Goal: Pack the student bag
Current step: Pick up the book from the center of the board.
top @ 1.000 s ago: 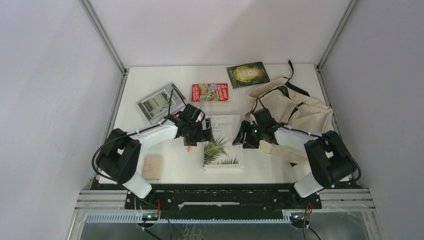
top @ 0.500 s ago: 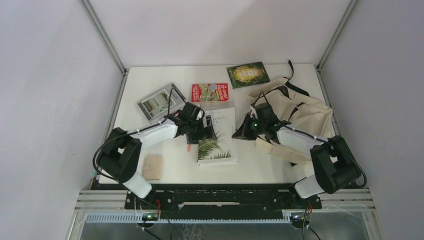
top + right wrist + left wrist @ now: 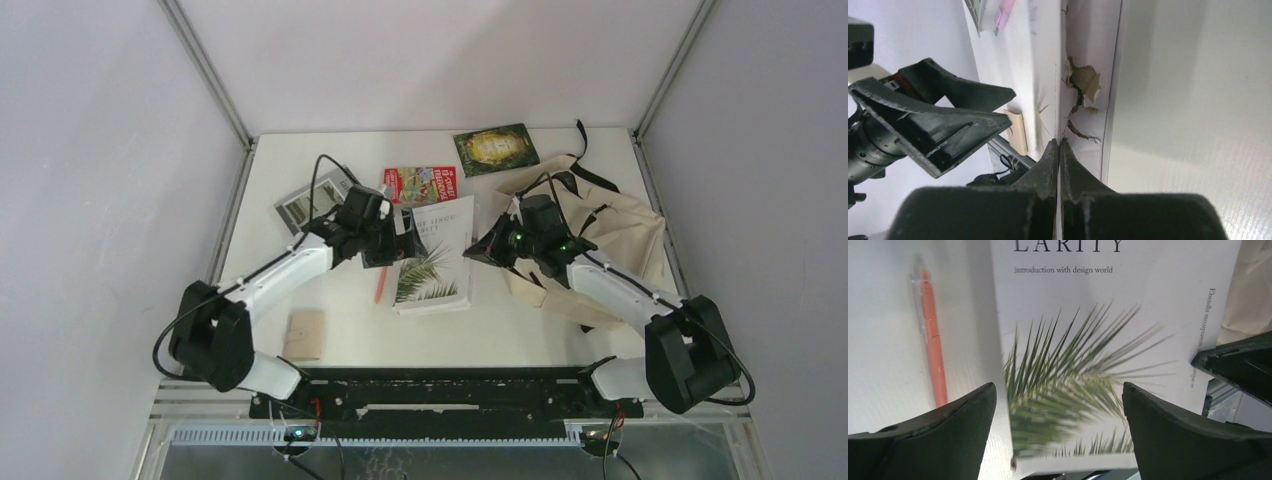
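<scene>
The student bag, cream canvas with black straps, lies crumpled at the right of the table. A white book with a palm leaf on its cover is held up over mid-table, just left of the bag. My right gripper is shut on the thin right edge of this book. My left gripper stands open over the book's left part, its jaws wide apart and holding nothing. An orange pen lies beside the book's left edge.
A red book, a green book and a grey book lie toward the back of the table. A small brown pad sits near the front left edge. Grey walls enclose both sides.
The right gripper has shut on the book's right edge. The book has been lifted, and both arms have risen with it.
</scene>
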You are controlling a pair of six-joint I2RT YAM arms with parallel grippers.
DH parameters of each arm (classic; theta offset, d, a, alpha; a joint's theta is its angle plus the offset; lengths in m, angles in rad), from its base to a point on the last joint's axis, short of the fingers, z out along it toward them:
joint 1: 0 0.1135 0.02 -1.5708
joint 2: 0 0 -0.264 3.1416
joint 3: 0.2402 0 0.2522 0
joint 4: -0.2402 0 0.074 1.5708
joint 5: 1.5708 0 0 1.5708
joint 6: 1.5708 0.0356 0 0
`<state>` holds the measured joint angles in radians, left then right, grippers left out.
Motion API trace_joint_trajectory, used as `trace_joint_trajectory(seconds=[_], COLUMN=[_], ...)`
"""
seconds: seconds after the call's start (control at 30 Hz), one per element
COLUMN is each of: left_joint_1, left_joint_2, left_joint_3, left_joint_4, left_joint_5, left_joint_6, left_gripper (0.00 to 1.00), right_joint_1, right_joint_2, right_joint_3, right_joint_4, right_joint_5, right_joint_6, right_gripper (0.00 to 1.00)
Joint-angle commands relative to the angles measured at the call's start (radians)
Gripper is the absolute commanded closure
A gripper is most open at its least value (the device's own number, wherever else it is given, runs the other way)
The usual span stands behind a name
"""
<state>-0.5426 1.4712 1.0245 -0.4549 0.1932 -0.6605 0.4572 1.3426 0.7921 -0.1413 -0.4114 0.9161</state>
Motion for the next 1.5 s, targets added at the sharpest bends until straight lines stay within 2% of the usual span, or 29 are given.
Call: trace_joint_trajectory(seconds=[0.0, 0.23, 0.5, 0.67, 0.9, 1.1, 1.27, 1.47], left_joint_1=[0.034, 0.069, 0.069, 0.069, 0.072, 0.078, 0.078, 0.086], left_joint_2=[-0.101, -0.206, -0.366, -0.396, -0.395, -0.348, -0.357, -0.330], left_joint_3=[0.072, 0.046, -0.122, -0.192, -0.314, -0.400, -0.462, -0.466], left_joint_4=[-0.032, -0.097, -0.082, -0.006, 0.178, 0.360, 0.497, 0.533], left_joint_5=[-0.023, -0.067, -0.014, 0.057, 0.105, 0.124, 0.087, 0.042], left_joint_6=[0.033, -0.001, -0.204, -0.241, -0.414, -0.504, -0.566, -0.604], left_gripper=[0.00, 0.00, 0.00, 0.00, 0.00, 0.00, 0.00, 0.00], right_joint_1=[-0.016, -0.038, -0.071, -0.078, -0.068, -0.061, -0.054, -0.042], right_joint_2=[-0.039, 0.013, 0.077, 0.179, 0.257, 0.278, 0.271, 0.280], right_joint_3=[0.045, 0.045, 0.045, 0.056, 0.079, 0.079, 0.079, 0.079], right_joint_4=[0.045, 0.117, 0.231, 0.385, 0.472, 0.493, 0.488, 0.513], right_joint_5=[0.050, 0.039, 0.105, 0.073, 0.046, 0.011, 0.007, -0.013], right_joint_6=[0.050, 0.123, 0.242, 0.355, 0.444, 0.480, 0.485, 0.499], right_gripper=[1.00, 1.00, 1.00, 1.00, 1.00, 1.00, 1.00, 1.00])
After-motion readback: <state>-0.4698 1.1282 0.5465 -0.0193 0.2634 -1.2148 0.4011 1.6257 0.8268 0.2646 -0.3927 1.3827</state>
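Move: The white palm-leaf book is already pinched in the right gripper at its right edge, its middle about 7 cm left, 2 cm ahead and 5 cm below that hand. The red book lies roughly 19 cm ahead and 10 cm left, 11 cm lower; the backpack is some 22 cm right, 6 cm ahead and 9 cm below. From the open left hand, the white book's middle is about 4 cm ahead, 6 cm right and 5 cm below; the orange pen is some 3 cm ahead, 5 cm left and 10 cm below. Keep the right fingers shut on the white book's edge and carry it forward about 9 cm towards the red book, turning the wrist some 20 degrees clockwise and rolling its left side up. Take the wide-open left hand up and left off the book, then back and down, and finally a little forward, rolling its left side down as it turns counter-clockwise. ##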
